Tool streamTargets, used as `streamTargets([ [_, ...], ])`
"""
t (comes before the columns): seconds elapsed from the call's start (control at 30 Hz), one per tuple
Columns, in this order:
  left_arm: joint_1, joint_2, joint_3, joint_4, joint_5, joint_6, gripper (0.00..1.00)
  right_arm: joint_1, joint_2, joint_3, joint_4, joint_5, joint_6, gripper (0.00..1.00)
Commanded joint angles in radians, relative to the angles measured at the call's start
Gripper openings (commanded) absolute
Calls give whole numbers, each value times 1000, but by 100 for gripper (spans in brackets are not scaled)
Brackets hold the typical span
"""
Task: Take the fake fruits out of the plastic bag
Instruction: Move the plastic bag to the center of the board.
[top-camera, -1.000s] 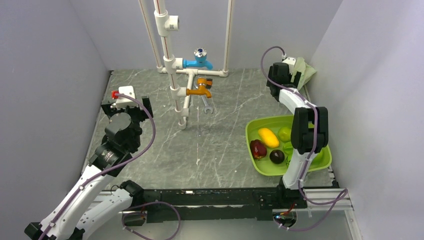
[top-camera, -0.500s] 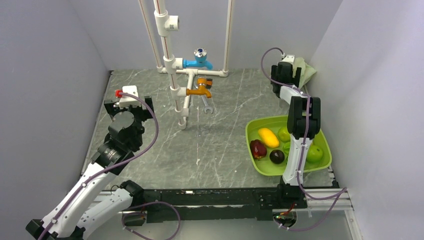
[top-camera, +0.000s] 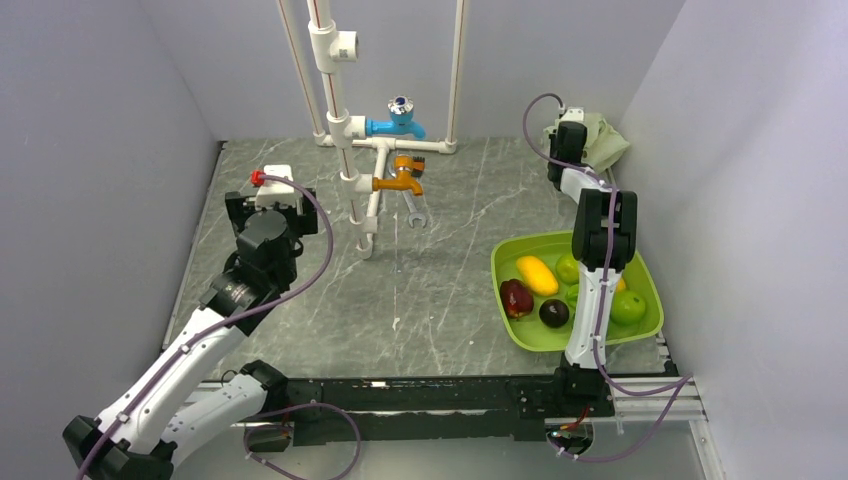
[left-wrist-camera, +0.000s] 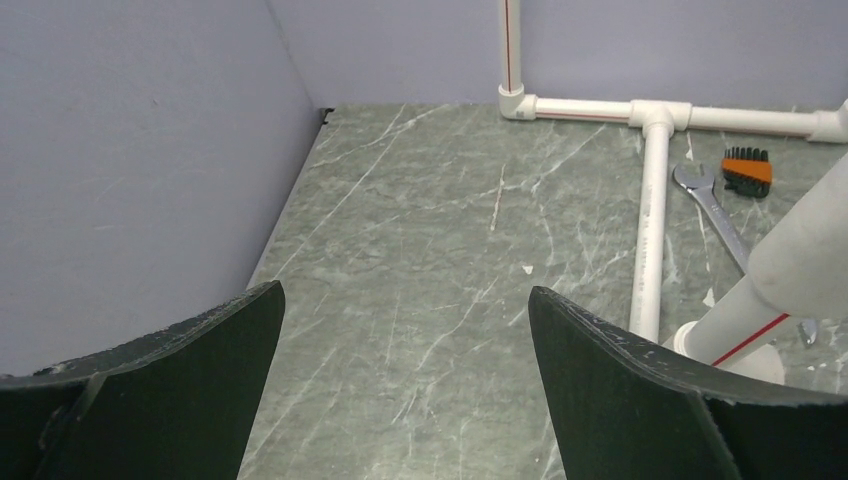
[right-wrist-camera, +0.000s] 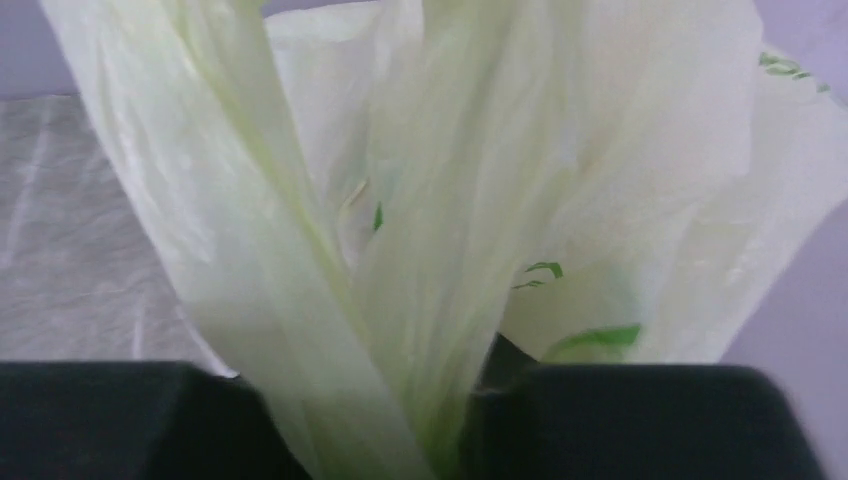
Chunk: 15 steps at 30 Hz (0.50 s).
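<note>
The plastic bag (top-camera: 609, 142) lies crumpled in the far right corner against the wall. My right gripper (top-camera: 577, 134) reaches to it with the jaws pinched on a bunched fold; in the right wrist view pale green film (right-wrist-camera: 450, 200) fills the frame and runs down between the dark fingers of the gripper (right-wrist-camera: 400, 425). The fake fruits lie in the lime-green tray (top-camera: 530, 343): a yellow one (top-camera: 536, 274), a dark red one (top-camera: 516, 297), a dark purple one (top-camera: 553, 313) and green ones (top-camera: 628, 306). My left gripper (top-camera: 268, 205) (left-wrist-camera: 405, 290) hangs open over bare tabletop at the left.
A white pipe frame (top-camera: 345, 150) stands at the back centre with a blue tap (top-camera: 398, 124) and an orange tap (top-camera: 400, 180). A wrench (top-camera: 416, 210) (left-wrist-camera: 712, 205) lies under them. Grey walls close in on three sides.
The right gripper has gone from open to pinched on the bag and edged towards the corner. The left arm has shifted slightly to the right.
</note>
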Motion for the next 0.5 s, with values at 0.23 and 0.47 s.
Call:
streamTargets([
  [0.23,21,26,16,38,30,3,99,135,-92,-13,-86,-50,21,0],
  [0.47,21,35,4,28,34,-11,99,321,-236,-144,-155,26,32,0],
])
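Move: The plastic bag stands in the far right corner, already between my half-open right fingers, its middle about 3 cm to the right, roughly level fore-and-aft and 2 cm lower. The board's centre is about 41 cm left and 26 cm back from that hand; the wrench is some 40 cm left and 14 cm back, the green basket about 35 cm back and 7 cm left. From my left hand the bag is roughly 32 cm ahead, 70 cm right and 25 cm lower. I shut my right fingers the rest of the way on the gathered plastic, pinching it, while settling about 1 cm lower. Then I haul the bag left at growing speed, some 14 cm, out of the corner towards the board's centre, with a slight pull back near the end as the hand swings counter-clockwise about 13 degrees. ##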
